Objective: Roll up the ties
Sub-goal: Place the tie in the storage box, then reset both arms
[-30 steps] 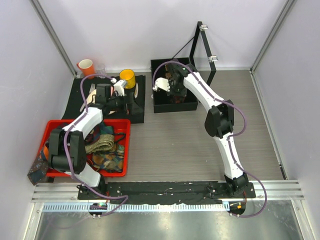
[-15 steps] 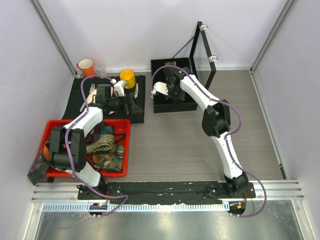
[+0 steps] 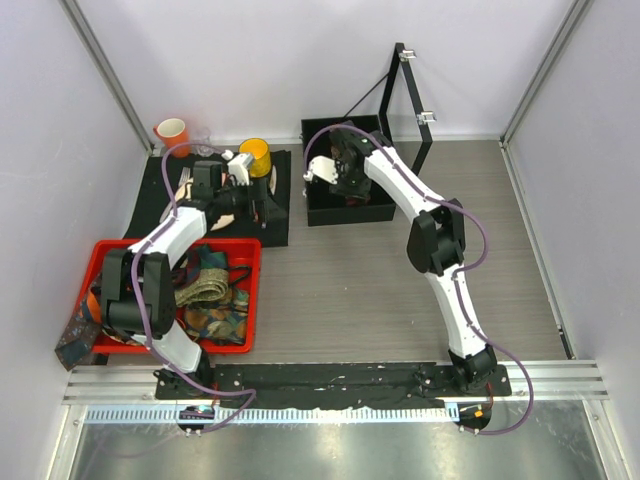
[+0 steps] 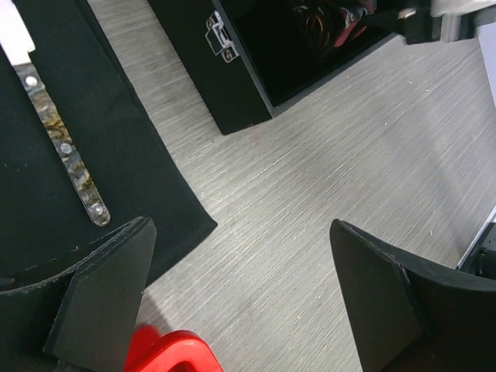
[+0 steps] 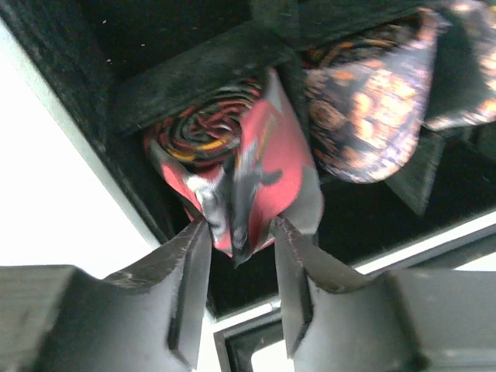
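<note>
A rolled red patterned tie (image 5: 232,155) sits in a compartment of the black box (image 3: 325,212). A dark orange-patterned tie (image 5: 364,108) lies beside it. My right gripper (image 5: 240,232) reaches into the box (image 3: 345,180), and its jaws stand apart around the red tie's loose tail end. More ties (image 3: 205,290) lie tangled in the red tray (image 3: 110,250). My left gripper (image 4: 239,232) hovers wide open and empty over the black mat's corner (image 3: 262,205), between tray and box. The rolled ties (image 4: 325,19) show in the left wrist view too.
A yellow cup (image 3: 255,155) stands on the black mat (image 3: 280,228) and an orange cup (image 3: 172,132) behind it. A knife lies on the mat. The box's open lid stands up at its right side. The tray's red corner (image 4: 174,353) is under my left fingers.
The right gripper's jaws have parted from shut, loosening around the red tie in the box. The left arm has shifted slightly toward the back.
</note>
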`<state>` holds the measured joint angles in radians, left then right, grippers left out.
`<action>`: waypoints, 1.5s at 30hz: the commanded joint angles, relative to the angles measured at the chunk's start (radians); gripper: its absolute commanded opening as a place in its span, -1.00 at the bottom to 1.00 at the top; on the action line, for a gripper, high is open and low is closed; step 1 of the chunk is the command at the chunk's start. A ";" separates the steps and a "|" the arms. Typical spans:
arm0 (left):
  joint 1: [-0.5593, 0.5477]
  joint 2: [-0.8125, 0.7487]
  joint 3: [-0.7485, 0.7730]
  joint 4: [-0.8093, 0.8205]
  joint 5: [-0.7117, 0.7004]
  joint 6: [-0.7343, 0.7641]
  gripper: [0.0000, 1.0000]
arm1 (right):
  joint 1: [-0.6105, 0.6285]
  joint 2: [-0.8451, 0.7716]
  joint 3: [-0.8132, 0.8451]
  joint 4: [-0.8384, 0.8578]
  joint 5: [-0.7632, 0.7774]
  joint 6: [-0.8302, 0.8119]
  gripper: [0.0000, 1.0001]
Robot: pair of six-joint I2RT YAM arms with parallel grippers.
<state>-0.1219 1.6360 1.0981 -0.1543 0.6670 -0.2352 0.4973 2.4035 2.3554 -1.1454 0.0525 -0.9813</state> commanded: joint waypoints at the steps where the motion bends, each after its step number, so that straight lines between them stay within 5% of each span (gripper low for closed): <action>1: 0.007 0.010 0.057 -0.013 0.023 0.028 0.99 | -0.006 -0.153 0.010 0.062 -0.011 0.036 -0.06; 9: 0.007 0.030 0.154 -0.119 -0.038 0.066 0.99 | -0.022 -0.268 0.004 0.099 -0.121 0.130 0.37; 18: 0.008 -0.034 0.285 -0.283 -0.196 0.232 0.99 | -0.179 -0.435 -0.063 0.278 -0.360 0.556 0.75; 24: 0.010 -0.051 0.451 -0.534 -0.322 0.321 0.99 | -0.359 -0.607 -0.272 0.437 -0.539 0.979 0.86; 29: 0.014 -0.059 0.513 -0.703 -0.382 0.393 0.99 | -0.543 -0.782 -0.537 0.455 -0.746 1.112 0.86; 39: -0.007 -0.153 0.304 -0.582 -0.360 0.330 0.99 | -0.568 -1.251 -1.059 0.413 -0.493 1.003 0.93; 45: -0.165 -0.264 0.071 -0.496 -0.588 0.281 0.99 | -0.568 -1.334 -1.295 0.323 -0.433 1.053 0.93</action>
<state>-0.1776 1.4628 1.2728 -0.7074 0.2440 0.0868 -0.0677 1.0702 1.1904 -0.7513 -0.4568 0.0338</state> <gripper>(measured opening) 0.996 0.965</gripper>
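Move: The tie, already rolled and in the storage box's near compartment, lies right under my right fingertips, about 3 cm below and 1 cm to the left. The next rolled tie is some 5 cm farther out, about 2 cm to my right hand's left and equally low. The open lid stands roughly 11 cm to the right of that hand and 7 cm ahead. From my empty left hand, the tie is about 8 cm ahead, 19 cm right and 8 cm below. I open my right fingers wide and lift them straight up off the tie, some 16 cm clear of the box; then, still rising at first, I swing that hand right and back towards my base, sinking a little late on, with the wrist rolled left side up and turned clockwise, about 60 degrees each. My open left hand rises forward and left, then sinks back towards the red bin. ##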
